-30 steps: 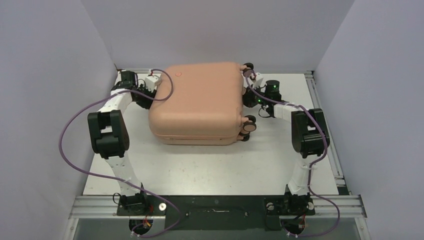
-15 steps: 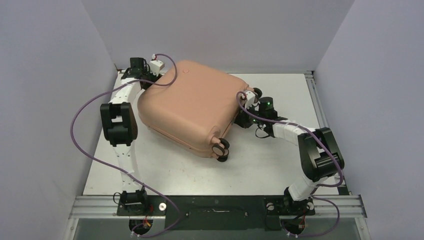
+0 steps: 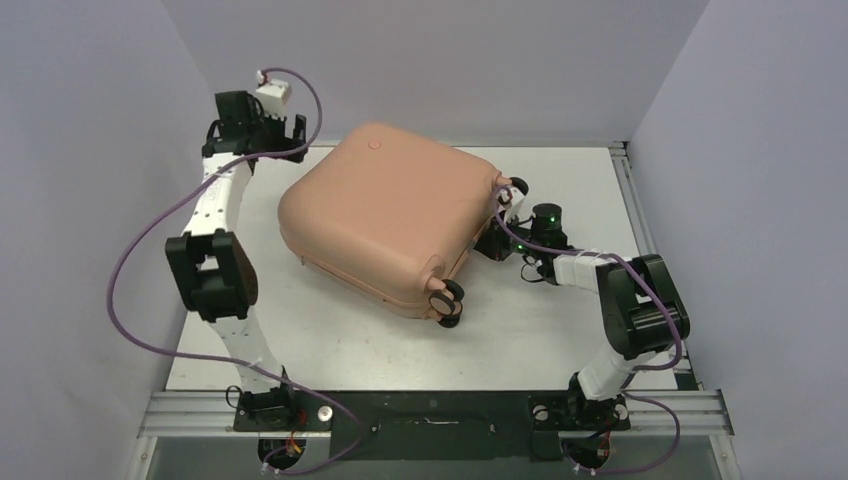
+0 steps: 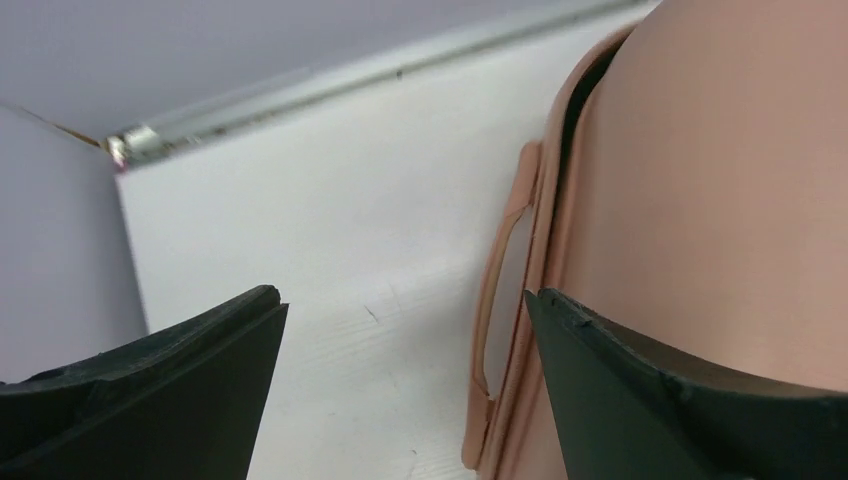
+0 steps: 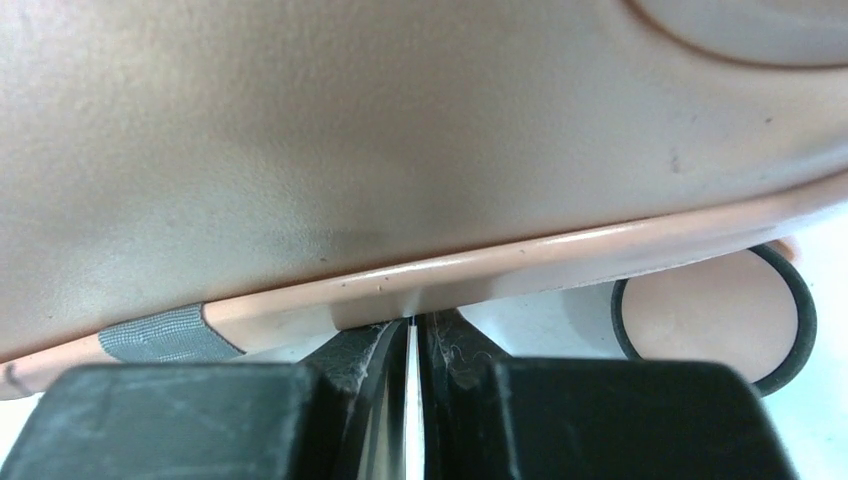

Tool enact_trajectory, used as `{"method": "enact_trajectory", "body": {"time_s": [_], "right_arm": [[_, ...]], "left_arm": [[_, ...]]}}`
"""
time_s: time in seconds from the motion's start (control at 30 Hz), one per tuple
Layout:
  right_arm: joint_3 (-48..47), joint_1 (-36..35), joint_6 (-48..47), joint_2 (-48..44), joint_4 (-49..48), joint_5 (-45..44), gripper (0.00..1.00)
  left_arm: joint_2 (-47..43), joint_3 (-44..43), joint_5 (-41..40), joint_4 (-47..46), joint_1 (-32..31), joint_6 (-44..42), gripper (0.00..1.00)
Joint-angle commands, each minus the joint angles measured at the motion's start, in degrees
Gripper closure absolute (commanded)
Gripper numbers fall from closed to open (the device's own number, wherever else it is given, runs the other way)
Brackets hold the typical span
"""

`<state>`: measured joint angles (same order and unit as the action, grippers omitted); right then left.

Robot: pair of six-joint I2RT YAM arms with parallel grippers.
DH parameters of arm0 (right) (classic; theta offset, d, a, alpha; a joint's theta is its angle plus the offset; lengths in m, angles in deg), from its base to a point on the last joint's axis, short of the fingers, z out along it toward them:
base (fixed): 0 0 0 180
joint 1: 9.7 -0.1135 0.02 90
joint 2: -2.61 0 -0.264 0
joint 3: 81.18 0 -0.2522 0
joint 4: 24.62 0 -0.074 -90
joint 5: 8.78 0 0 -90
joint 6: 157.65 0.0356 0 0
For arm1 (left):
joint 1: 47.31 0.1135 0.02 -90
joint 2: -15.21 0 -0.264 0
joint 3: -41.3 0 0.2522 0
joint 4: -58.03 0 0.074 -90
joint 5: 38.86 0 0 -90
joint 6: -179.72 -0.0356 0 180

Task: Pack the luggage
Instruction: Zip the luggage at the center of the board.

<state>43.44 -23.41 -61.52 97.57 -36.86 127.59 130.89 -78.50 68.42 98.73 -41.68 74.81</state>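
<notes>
The luggage [image 3: 385, 220] is a salmon-pink hard-shell case lying shut and flat on the white table, turned at an angle with its wheels [image 3: 447, 297] toward the front right. My left gripper [image 3: 285, 132] hangs raised at the back left corner, open and empty. In the left wrist view the left gripper [image 4: 402, 300] shows bare table between its fingers, with the luggage [image 4: 720, 200] and its side handle [image 4: 495, 300] just to the right. My right gripper [image 3: 492, 238] is shut at the wheel end. In the right wrist view the right gripper [image 5: 410, 325] has its tips against the rim of the luggage [image 5: 400, 130].
Grey-lilac walls close in the table [image 3: 330, 340] at the back, left and right. A metal rail [image 3: 640, 230] runs along the right edge. A caster wheel [image 5: 710, 310] sits just right of the right gripper, and a grey tape patch [image 5: 155, 333] marks the rim to its left.
The luggage has swung round, wheel end toward the front. My left gripper has opened, let go of the luggage and risen to the back left. The right gripper followed the wheel end, staying shut.
</notes>
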Motion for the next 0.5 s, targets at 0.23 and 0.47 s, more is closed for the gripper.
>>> {"method": "enact_trajectory", "body": {"time_s": [0.23, 0.47], "right_arm": [[1.12, 0.43, 10.4, 1.96, -18.45, 6.98, 0.95], [-0.09, 5.86, 18.53, 5.81, -23.84, 7.68, 0.95]], "left_arm": [[-30.52, 5.05, 14.66, -12.17, -5.86, 6.02, 0.04], [-34.0, 4.0, 19.06, 15.01, -34.32, -17.4, 0.04]]}}
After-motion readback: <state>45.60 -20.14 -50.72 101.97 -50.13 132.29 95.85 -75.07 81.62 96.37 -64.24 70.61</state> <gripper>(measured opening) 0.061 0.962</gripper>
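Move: The luggage lies flat with its middle some 20 cm back, 24 cm to the right and 8 cm below the raised, wide-open left hand; its near wheels are about 32 cm back, 36 cm right and 12 cm lower. The shut right fingers are already at the wheel-side zip, about 1 cm to their left at their own height. From the right hand the luggage's middle is roughly 17 cm left and 2 cm ahead, 2 cm higher; the far wheels are about 13 cm ahead, 10 cm right and 3 cm lower. Rising fast by nearly 30 cm, the left hand clears the luggage, then sweeps about 20 cm back and as far right to hang high over the shell, fingers still wide open, tilting up and turning clockwise some 35 degrees. The right hand stays with its shut fingertips at the zip, keeping hold of the pull and rolling slightly so that its left side rises. ##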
